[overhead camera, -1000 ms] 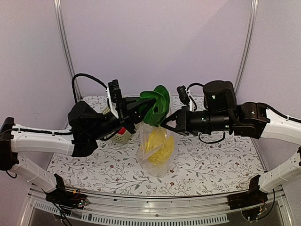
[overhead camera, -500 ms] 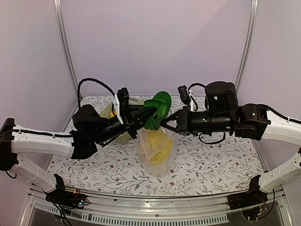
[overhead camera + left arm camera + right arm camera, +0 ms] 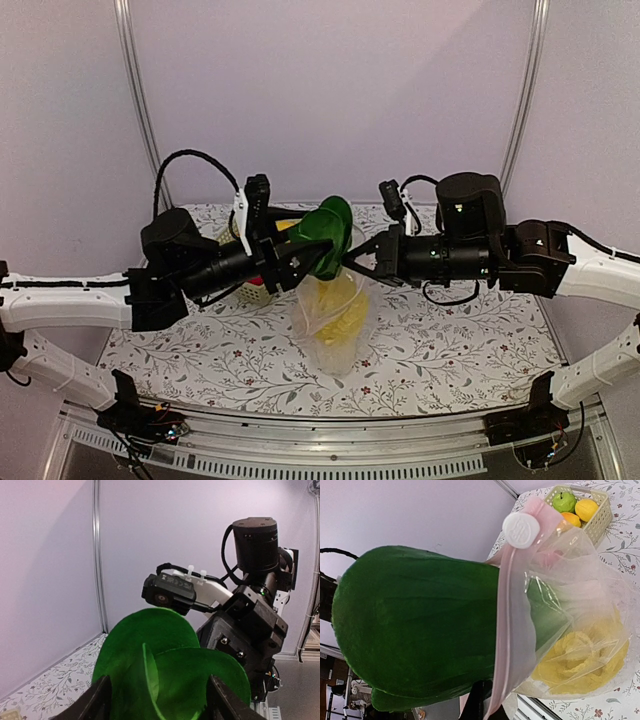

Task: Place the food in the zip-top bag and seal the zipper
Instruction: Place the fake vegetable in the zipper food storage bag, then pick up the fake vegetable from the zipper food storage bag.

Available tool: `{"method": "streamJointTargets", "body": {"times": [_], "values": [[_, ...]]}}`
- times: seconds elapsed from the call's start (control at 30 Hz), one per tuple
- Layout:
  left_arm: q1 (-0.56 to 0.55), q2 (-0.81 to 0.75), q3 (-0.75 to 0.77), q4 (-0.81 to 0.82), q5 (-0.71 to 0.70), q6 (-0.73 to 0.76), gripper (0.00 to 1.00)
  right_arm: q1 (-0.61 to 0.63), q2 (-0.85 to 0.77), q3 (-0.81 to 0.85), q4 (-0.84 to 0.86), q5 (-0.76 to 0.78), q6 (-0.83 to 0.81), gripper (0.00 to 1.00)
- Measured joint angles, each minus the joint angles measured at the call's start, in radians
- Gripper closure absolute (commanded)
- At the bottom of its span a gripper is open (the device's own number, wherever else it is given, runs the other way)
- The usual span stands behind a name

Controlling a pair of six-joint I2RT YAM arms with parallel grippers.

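The dark green vegetable (image 3: 326,232) stands in the mouth of the zip-top bag (image 3: 335,325), leaves up, its lower end inside the plastic (image 3: 547,612). The yellow-white cabbage (image 3: 580,660) lies at the bag's bottom. My left gripper (image 3: 303,260) is at the vegetable's left side, and its fingers (image 3: 102,700) stand wide apart on either side of the green leaves (image 3: 170,670). My right gripper (image 3: 352,262) is shut on the bag's mouth edge and holds it up. The pink zipper strip (image 3: 512,630) runs down between its fingers, with the white slider (image 3: 521,530) at the top.
A cream lattice basket (image 3: 600,522) stands on the flowered table (image 3: 450,350) behind the left arm. It holds a green apple (image 3: 565,501), a yellow fruit (image 3: 586,509) and a red piece (image 3: 260,279). Metal frame posts (image 3: 135,90) rise at the back corners.
The left gripper's jaws have spread apart around the vegetable. The vegetable has sunk lower into the bag mouth and the left gripper has moved slightly down. The right arm holds still.
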Motion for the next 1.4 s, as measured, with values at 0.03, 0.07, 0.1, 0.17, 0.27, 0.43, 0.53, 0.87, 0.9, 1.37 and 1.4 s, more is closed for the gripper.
{"method": "streamJointTargets", "body": {"times": [0.03, 0.07, 0.1, 0.17, 0.27, 0.43, 0.53, 0.87, 0.9, 1.37, 1.4], "values": [[-0.001, -0.024, 0.018, -0.050, 0.002, -0.008, 0.19, 0.000, 0.000, 0.001, 0.000, 0.001, -0.003, 1.00], [-0.002, -0.045, 0.038, -0.098, 0.002, -0.015, 0.14, 0.000, 0.000, 0.001, 0.000, 0.001, -0.003, 1.00], [-0.002, -0.072, 0.064, -0.154, 0.003, -0.030, 0.09, 0.000, 0.003, 0.002, -0.001, 0.001, -0.008, 1.00], [-0.004, -0.121, 0.108, -0.249, 0.002, -0.045, 0.03, 0.000, 0.013, 0.008, -0.002, 0.001, -0.016, 1.00], [-0.005, -0.180, 0.177, -0.407, -0.004, -0.079, 0.01, 0.000, 0.032, 0.019, 0.000, 0.001, -0.025, 1.00], [-0.006, -0.171, 0.366, -0.724, -0.016, -0.146, 0.01, 0.000, 0.057, 0.038, -0.003, 0.000, -0.036, 1.00], [-0.013, -0.129, 0.466, -0.885, -0.041, -0.181, 0.00, 0.000, 0.072, 0.051, -0.008, 0.002, -0.044, 1.00], [-0.071, 0.009, 0.578, -1.217, -0.196, -0.219, 0.00, 0.000, 0.107, 0.078, -0.036, 0.005, -0.063, 1.00], [-0.076, 0.015, 0.580, -1.233, -0.213, -0.218, 0.00, 0.000, 0.109, 0.081, -0.039, 0.005, -0.064, 1.00], [-0.080, 0.056, 0.591, -1.302, -0.331, -0.223, 0.00, 0.009, 0.111, 0.084, -0.051, 0.005, -0.079, 1.00], [-0.081, 0.053, 0.591, -1.308, -0.335, -0.235, 0.00, 0.009, 0.111, 0.084, -0.051, 0.005, -0.079, 1.00]]}}
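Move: Just right of the left hand's half-open fingers, some 2 cm off, is the middle of the green vegetable, about 3 cm lower, its stalk already inside the bag. The bag mouth is centred about 2 cm right, 1 cm back and 5 cm below; the yellow vegetable inside is 4 cm back, 4 cm right and 14 cm below. The basket stands 20 cm ahead and 13 cm left, 32 cm down. From the right hand the green vegetable is about 3 cm ahead and 3 cm left, level in height. Opening its half-spread fingers fully, the left hand backs off the green vegetable, up about 7 cm and a little left and back. It then sinks some 11 cm and edges forward, tipping its fingers over by roughly 40 degrees to point down and right, wide open astride the leaves. The right hand keeps pinching the bag rim, easing 2 cm left and 2 cm down. ##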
